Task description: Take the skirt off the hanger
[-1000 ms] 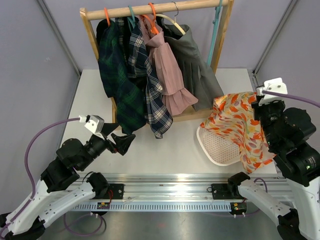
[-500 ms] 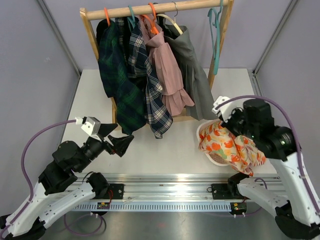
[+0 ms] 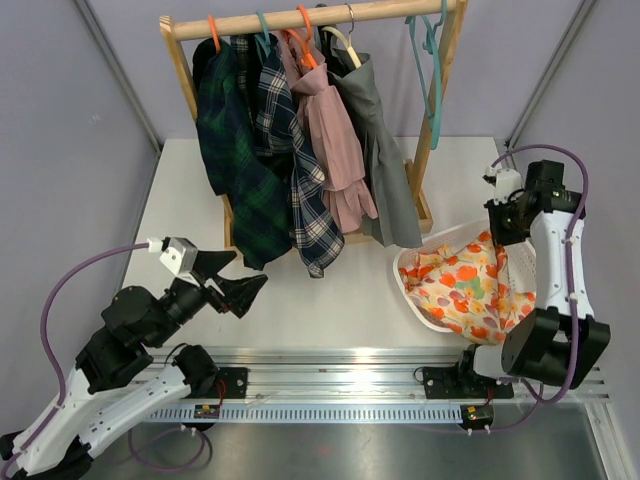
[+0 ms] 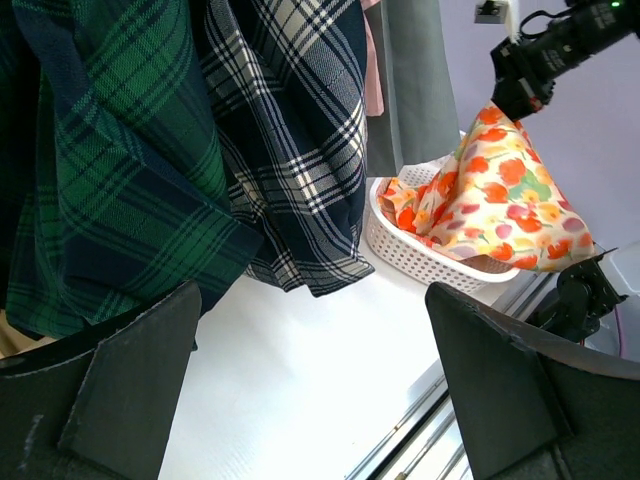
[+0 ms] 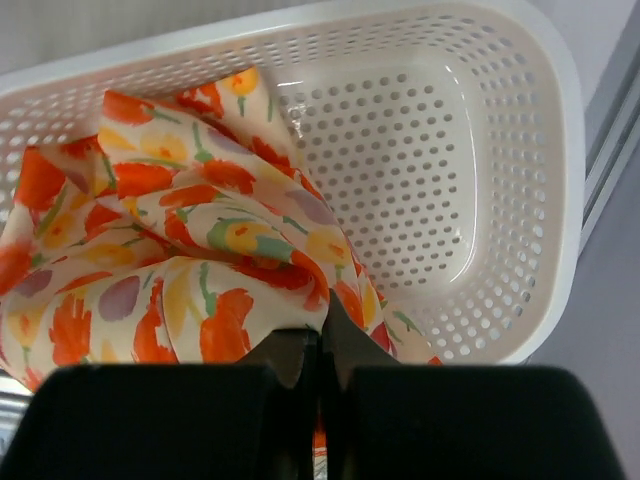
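Observation:
The floral orange skirt (image 3: 462, 290) lies bunched in the white basket (image 3: 402, 277), off its hanger. My right gripper (image 3: 494, 237) is shut on a fold of the skirt (image 5: 180, 230), just above the basket (image 5: 450, 180). An empty teal hanger (image 3: 431, 55) hangs at the right end of the rail. My left gripper (image 3: 238, 278) is open with nothing in it, well above the table left of centre. In the left wrist view the left gripper (image 4: 315, 330) faces the skirt (image 4: 505, 195) and the basket (image 4: 400, 245) from afar.
A wooden rack (image 3: 300, 18) at the back carries a green plaid garment (image 3: 235, 150), a navy plaid one (image 3: 300, 180), a pink one (image 3: 340, 150) and a grey one (image 3: 385, 170). The rack's right post (image 3: 420, 160) stands close to the basket.
My right arm swung down and back to the right, lowering the skirt from above the table's edge into the basket. The teal hanger shifted on the rail. The left arm barely moved.

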`<move>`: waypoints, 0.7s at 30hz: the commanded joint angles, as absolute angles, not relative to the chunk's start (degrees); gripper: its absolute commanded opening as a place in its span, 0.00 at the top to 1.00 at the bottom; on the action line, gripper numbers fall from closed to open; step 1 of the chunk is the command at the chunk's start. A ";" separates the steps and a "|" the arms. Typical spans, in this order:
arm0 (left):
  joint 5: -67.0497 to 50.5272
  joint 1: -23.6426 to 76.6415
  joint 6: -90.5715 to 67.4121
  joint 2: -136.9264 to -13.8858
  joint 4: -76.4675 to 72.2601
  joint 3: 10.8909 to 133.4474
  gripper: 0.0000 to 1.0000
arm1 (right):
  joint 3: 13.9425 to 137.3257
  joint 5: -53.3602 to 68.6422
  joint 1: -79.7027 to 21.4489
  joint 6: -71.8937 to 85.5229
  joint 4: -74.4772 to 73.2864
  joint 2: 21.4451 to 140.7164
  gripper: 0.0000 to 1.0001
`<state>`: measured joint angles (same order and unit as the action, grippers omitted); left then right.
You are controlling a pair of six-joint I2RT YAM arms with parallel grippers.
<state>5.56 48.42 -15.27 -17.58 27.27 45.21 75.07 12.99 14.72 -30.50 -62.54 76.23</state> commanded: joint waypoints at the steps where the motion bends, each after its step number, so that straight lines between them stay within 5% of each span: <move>1: 4.66 48.34 -16.35 -16.52 23.73 44.04 0.01 | 78.31 10.20 15.82 -24.00 -57.23 79.17 1.00; 8: 4.57 48.34 -16.70 -18.01 21.80 43.59 0.01 | 80.14 -5.61 16.08 -7.58 -48.69 89.81 1.00; 12: 4.22 48.34 -16.70 -19.16 21.53 43.94 0.01 | 82.17 -2.73 16.08 -5.54 -49.04 94.48 1.00; 19: 4.39 48.34 -16.87 -19.60 21.27 44.21 0.01 | 84.11 -0.35 16.26 -13.61 -48.17 97.82 0.67; 21: 4.48 48.34 -16.87 -19.86 21.01 44.30 0.01 | 85.33 -0.26 17.22 -15.90 -47.64 97.38 0.42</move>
<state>5.10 48.42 -16.43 -19.29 25.34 43.70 80.99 -0.82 16.25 -11.62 -50.37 98.54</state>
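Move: The basket that the right hand is carrying the skirt to lies almost under it, its middle about 4 cm left, level in reach and 13 cm below. The grey garment's hem hangs about 20 cm left of the hand, level in reach and some 4 cm lower; the rack's right foot stands about 22 cm ahead, 14 cm left and 17 cm down. From the idle left hand, the basket is about 17 cm ahead, 47 cm right and 27 cm below. The skirt, still pinched in the right hand, is taken forward, down and to the right over the basket, about 7 cm forward and 7 cm down, towards its far right part. The hand swings some 25 degrees clockwise on the way, then slows as its shut fingers open to about half at the far end. ##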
